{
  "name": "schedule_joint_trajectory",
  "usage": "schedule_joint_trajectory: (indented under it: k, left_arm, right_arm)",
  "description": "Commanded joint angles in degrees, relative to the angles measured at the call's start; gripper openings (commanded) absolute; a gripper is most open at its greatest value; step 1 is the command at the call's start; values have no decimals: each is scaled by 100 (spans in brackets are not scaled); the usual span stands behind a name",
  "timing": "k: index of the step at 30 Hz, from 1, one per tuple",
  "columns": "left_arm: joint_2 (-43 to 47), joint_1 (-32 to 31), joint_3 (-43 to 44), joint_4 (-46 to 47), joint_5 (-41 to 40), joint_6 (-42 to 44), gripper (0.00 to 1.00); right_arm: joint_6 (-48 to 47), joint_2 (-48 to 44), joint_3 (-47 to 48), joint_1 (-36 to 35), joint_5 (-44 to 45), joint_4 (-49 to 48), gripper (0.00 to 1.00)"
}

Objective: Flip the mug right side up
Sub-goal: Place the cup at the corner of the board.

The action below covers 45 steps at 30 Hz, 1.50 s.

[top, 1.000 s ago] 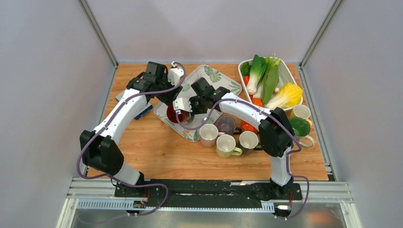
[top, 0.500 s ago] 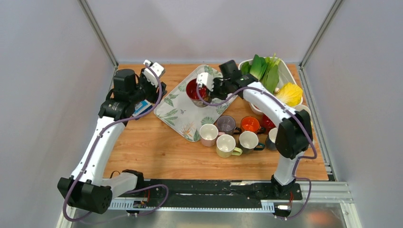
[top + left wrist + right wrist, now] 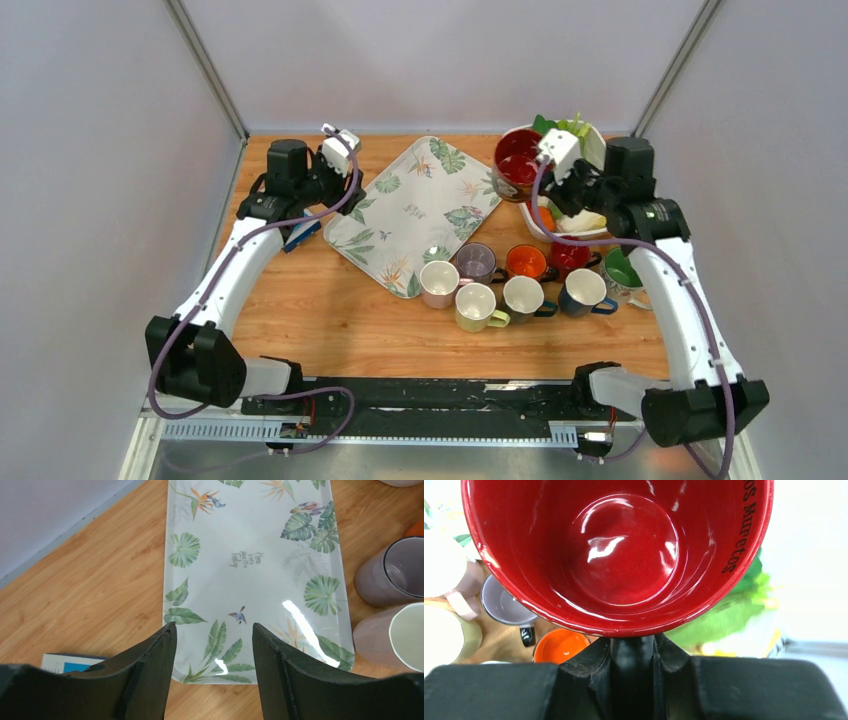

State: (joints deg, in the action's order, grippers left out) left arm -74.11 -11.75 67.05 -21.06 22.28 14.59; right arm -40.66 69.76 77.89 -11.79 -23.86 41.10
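A red mug with a black handle hangs in the air at the back right, beside the vegetable bin. Its glossy inside faces the top camera and the right wrist camera. My right gripper is shut on the mug's handle, and its fingers press the handle from both sides. The leaf-print tray lies bare in the middle of the table. At the tray's left edge my left gripper stands open, and between its fingers only the tray shows.
Several upright mugs cluster right of the tray: pink, yellow-green, purple, orange, dark blue. A white bin of vegetables sits at the back right under my right arm. A blue book lies left of the tray.
My right arm has carried the red mug from the tray up and to the back right. My left arm has risen a little at the tray's left edge, empty.
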Motion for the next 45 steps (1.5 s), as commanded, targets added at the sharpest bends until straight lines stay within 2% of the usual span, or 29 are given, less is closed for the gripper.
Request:
schedule_joint_trajectory:
  k: [1, 6, 9, 15, 24, 28, 33, 38, 40, 45]
  left_arm:
    - [-296, 15, 405, 356, 265, -169, 64]
    - [-508, 15, 580, 418, 269, -140, 63]
    - [-542, 15, 566, 479, 266, -85, 63]
    - [-565, 15, 388, 683, 304, -68, 63]
    - [-719, 35, 284, 1037, 446, -15, 63]
    - [-702, 74, 144, 1261, 470, -25, 63]
    - [-651, 102, -36, 1415, 453, -108, 63]
    - [-547, 118, -203, 1504, 423, -111, 63]
    - [-525, 118, -210, 1478, 423, -112, 63]
    - [-542, 113, -116, 1386, 408, -95, 63]
  right_arm:
    - [783, -853, -22, 743, -116, -276, 0]
    - [721, -1686, -191, 1538, 328, 559, 0]
    - [892, -2151, -265, 1926, 957, 1271, 0]
    - [1274, -2967, -367, 2230, 2263, 1984, 0]
    - [1321, -3427, -483, 2326, 3022, 3528, 0]
    - [1286, -3445, -435, 2330, 3148, 3943, 0]
    - [1133, -3495, -599, 2266, 3273, 3963, 0]
    - [510, -3559, -751, 2216, 2121, 3918, 0]
    - [290, -3603, -850, 2216, 1993, 3810, 0]
    - [708, -3700, -1233, 2215, 2545, 3551, 0]
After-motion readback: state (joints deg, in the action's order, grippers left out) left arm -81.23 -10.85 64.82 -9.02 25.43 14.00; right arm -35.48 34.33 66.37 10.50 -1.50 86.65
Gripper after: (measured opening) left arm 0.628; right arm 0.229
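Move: The right hand holds the red-lined mug over the basket. The free spot at the board's near right corner lies about 19 cm back, 18 cm right and 24 cm below. At about that depth, the blue mug stands 13 cm back and 9 cm right, the green mug 9 cm back and 16 cm right, and the red mug 5 cm back and 6 cm right. From the left hand, the spot is some 60 cm right, 24 cm back and 19 cm below. Keeping its pinch on the mug's handle, the right hand swings right and then mostly back towards the board's near right corner, about 25 cm back and 15 cm right, its wrist turning some 50 degrees clockwise and tipping down about 20, and after that it sinks some 7 cm and eases slightly left, the wrist unwinding a little. The left hand, empty and fingers open, drifts about 4 cm forward over the tray and ends a little lower. ##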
